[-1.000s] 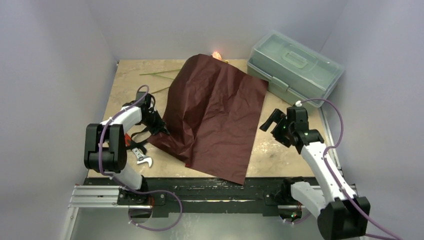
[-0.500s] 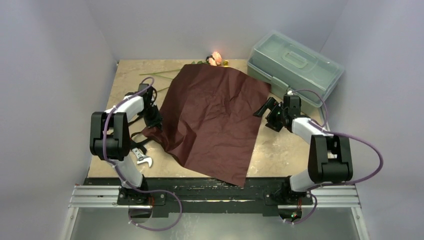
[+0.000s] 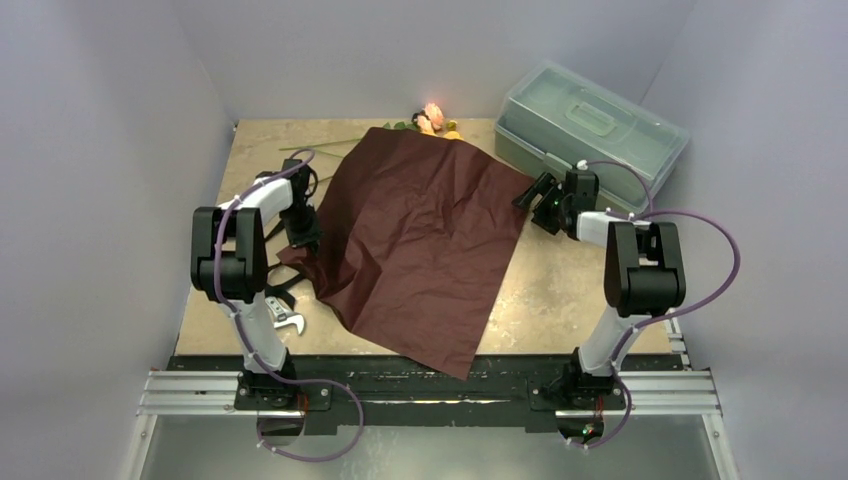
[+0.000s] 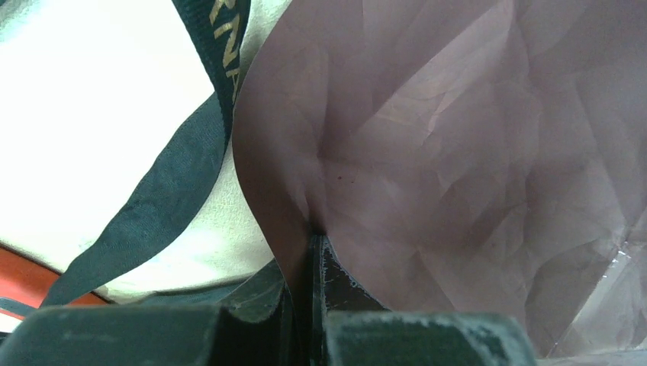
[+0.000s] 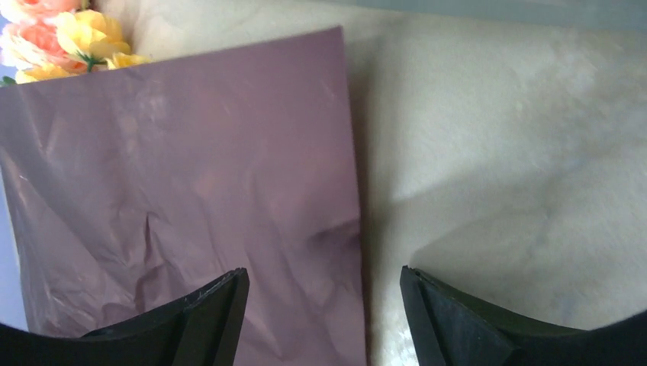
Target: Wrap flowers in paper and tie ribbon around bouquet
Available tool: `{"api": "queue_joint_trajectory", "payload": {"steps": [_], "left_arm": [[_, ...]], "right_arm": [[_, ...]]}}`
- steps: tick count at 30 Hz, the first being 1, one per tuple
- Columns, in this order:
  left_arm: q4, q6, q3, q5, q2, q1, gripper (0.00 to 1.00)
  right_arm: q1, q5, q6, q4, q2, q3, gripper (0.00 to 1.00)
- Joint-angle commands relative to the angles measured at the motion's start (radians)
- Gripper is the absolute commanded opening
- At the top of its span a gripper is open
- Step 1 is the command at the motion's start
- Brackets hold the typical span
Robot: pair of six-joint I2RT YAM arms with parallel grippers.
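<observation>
The dark red paper (image 3: 420,240) lies crinkled across the middle of the table. My left gripper (image 3: 302,236) is shut on the paper's left edge, and its wrist view shows that edge (image 4: 427,152) pinched between the jaws (image 4: 314,242). The black ribbon (image 4: 175,198) (image 3: 282,290) trails on the table just left of it, also visible under the left arm. The flowers' yellow and pink blooms (image 3: 432,118) poke out past the paper's far edge, with thin stems (image 3: 320,148) to the left. My right gripper (image 3: 535,195) hangs open over the paper's right edge (image 5: 336,191), one finger (image 5: 206,313) above paper, the other (image 5: 458,320) above bare table.
A pale green plastic toolbox (image 3: 585,125) stands at the back right, close behind the right gripper. A wrench (image 3: 286,318) and an orange-handled tool (image 3: 260,282) lie near the left arm's base. Grey walls enclose the table on three sides.
The left gripper carried the paper's left edge toward the back, uncovering the blooms. The right arm swung in from the near right to the paper's right edge, its jaws narrowing a little.
</observation>
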Motion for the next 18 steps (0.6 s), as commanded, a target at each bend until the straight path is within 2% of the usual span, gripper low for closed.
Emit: {"api": "queue_joint_trajectory", "payload": {"steps": [1,5,11,18], "left_arm": [[0.008,0.022,0.058,-0.054,0.033,0.006,0.00],[0.004,0.025,0.075,-0.065,0.051,0.007,0.00],[-0.003,0.030,0.078,-0.070,0.072,0.007,0.00],[0.001,0.033,0.071,-0.061,0.093,0.006,0.00]], "right_arm": [[0.000,-0.060,-0.041,0.057,0.075,0.070,0.80],[0.000,-0.147,-0.020,0.079,0.120,0.064,0.73],[-0.001,-0.271,0.068,0.230,0.108,-0.040,0.65],[0.000,-0.371,0.166,0.410,0.144,-0.113,0.50]]}}
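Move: The paper's right edge, a little short of its far right corner, lies almost at the right hand's open fingertips: level ahead, about 1 cm to the right and 1 cm below. That corner is some 8 cm ahead and 1 cm to the right. The green box stands about 17 cm ahead and 13 cm to the right, the flower heads some 27 cm ahead and 25 cm left. From the left hand the edge lies about 54 cm right and 11 cm ahead. Leftward by some 3 cm and forward about 2 cm, the right hand works in over the paper's right edge, rising about 1 cm late on while its wrist swings upward and rolls left side up, about 15 degrees in all. Its fingers close from wide to roughly half open astride the edge, not yet shut. The left hand stays low and keeps its pinch on the paper's left corner. ##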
